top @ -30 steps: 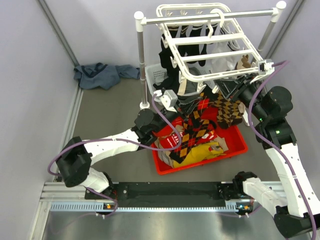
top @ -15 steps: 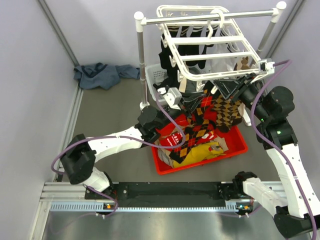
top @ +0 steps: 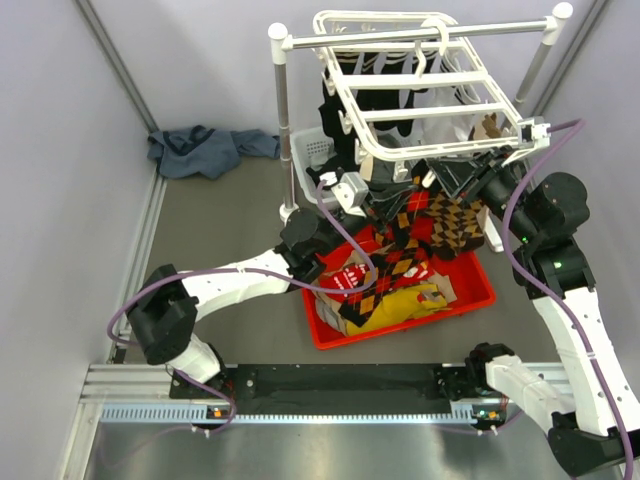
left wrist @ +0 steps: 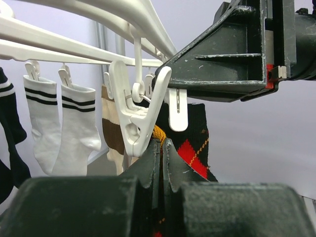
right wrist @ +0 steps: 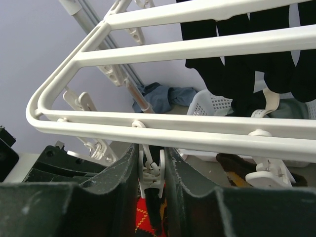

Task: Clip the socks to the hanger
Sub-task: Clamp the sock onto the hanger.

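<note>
The white hanger hangs from the rack rod with dark socks clipped to it. My left gripper is shut on the orange-edged cuff of a black sock with red diamonds. It holds that cuff just under the front bar, touching the lower end of a white clip. My right gripper is shut on another white clip under the front bar, one finger on each side. In the top view the right gripper sits right beside the left one. A brown argyle sock hangs below it.
A red tray under the hanger holds more argyle socks and a yellow item. White striped socks hang on clips at the back right of the hanger. The rack post, a white basket and a blue cloth stand behind.
My left gripper has barely moved with the black and red sock, still at the hanger's front bar. The right arm has stayed on its clip.
</note>
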Robot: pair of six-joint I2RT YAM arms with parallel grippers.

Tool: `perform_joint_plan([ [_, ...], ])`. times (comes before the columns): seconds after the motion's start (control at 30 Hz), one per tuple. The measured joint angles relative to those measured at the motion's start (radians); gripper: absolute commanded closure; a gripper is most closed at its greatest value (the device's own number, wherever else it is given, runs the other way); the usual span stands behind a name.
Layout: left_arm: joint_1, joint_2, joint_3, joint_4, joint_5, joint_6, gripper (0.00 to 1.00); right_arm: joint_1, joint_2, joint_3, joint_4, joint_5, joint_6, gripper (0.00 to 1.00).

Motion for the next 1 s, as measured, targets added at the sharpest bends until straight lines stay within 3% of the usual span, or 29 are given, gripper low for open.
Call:
perform_joint_plan([
  [0.07, 0.0, 0.001, 0.0, 0.003, 0.001, 0.0, 1.0, 0.0, 0.0, 0.0, -0.001, 0.005, -0.002, 0.61],
  [0.2, 0.0, 0.002, 0.0, 0.006, 0.003, 0.0, 0.97, 0.0, -0.006, 0.0, -0.023, 0.013, -0.011, 0.53],
  [0.4, 0.0, 0.004, 0.004, 0.007, 0.004, -0.004, 0.8, 0.0, -0.019, 0.0, -0.054, 0.047, -0.033, 0.46],
  [0.57, 0.0, 0.003, 0.003, 0.003, 0.003, -0.002, 0.58, 0.0, -0.031, 0.0, -0.059, 0.089, -0.051, 0.43],
  [0.77, 0.0, -0.031, -0.02, -0.055, -0.018, 0.021, 0.39, 0.0, -0.036, -0.006, -0.06, 0.158, -0.073, 0.4],
  [1.0, 0.001, -0.119, -0.036, -0.145, -0.053, 0.088, 0.24, 0.0, -0.036, -0.023, -0.06, 0.212, -0.086, 0.38],
])
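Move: The red-and-black argyle sock's cuff is still pinched in the shut left gripper. The clip it goes into lies about 3 cm to that hand's right, 1 cm ahead and 3 cm above, and is already squeezed between the right fingertips. From the right hand, the empty next clip sits level, some 5 cm to the left. The brown checkered sock already hung is about 5 cm to the right, 2 cm ahead and 10 cm below. Keep the left gripper steady with the sock's cuff at the clip while you open the right fingers and let go of the clip handles, easing the right hand off about 3.5 cm to the right and slightly forward, turning clockwise. Partway through that, spread the left fingers wide to free the cuff, then draw that hand back about 2.5 cm to the left. ##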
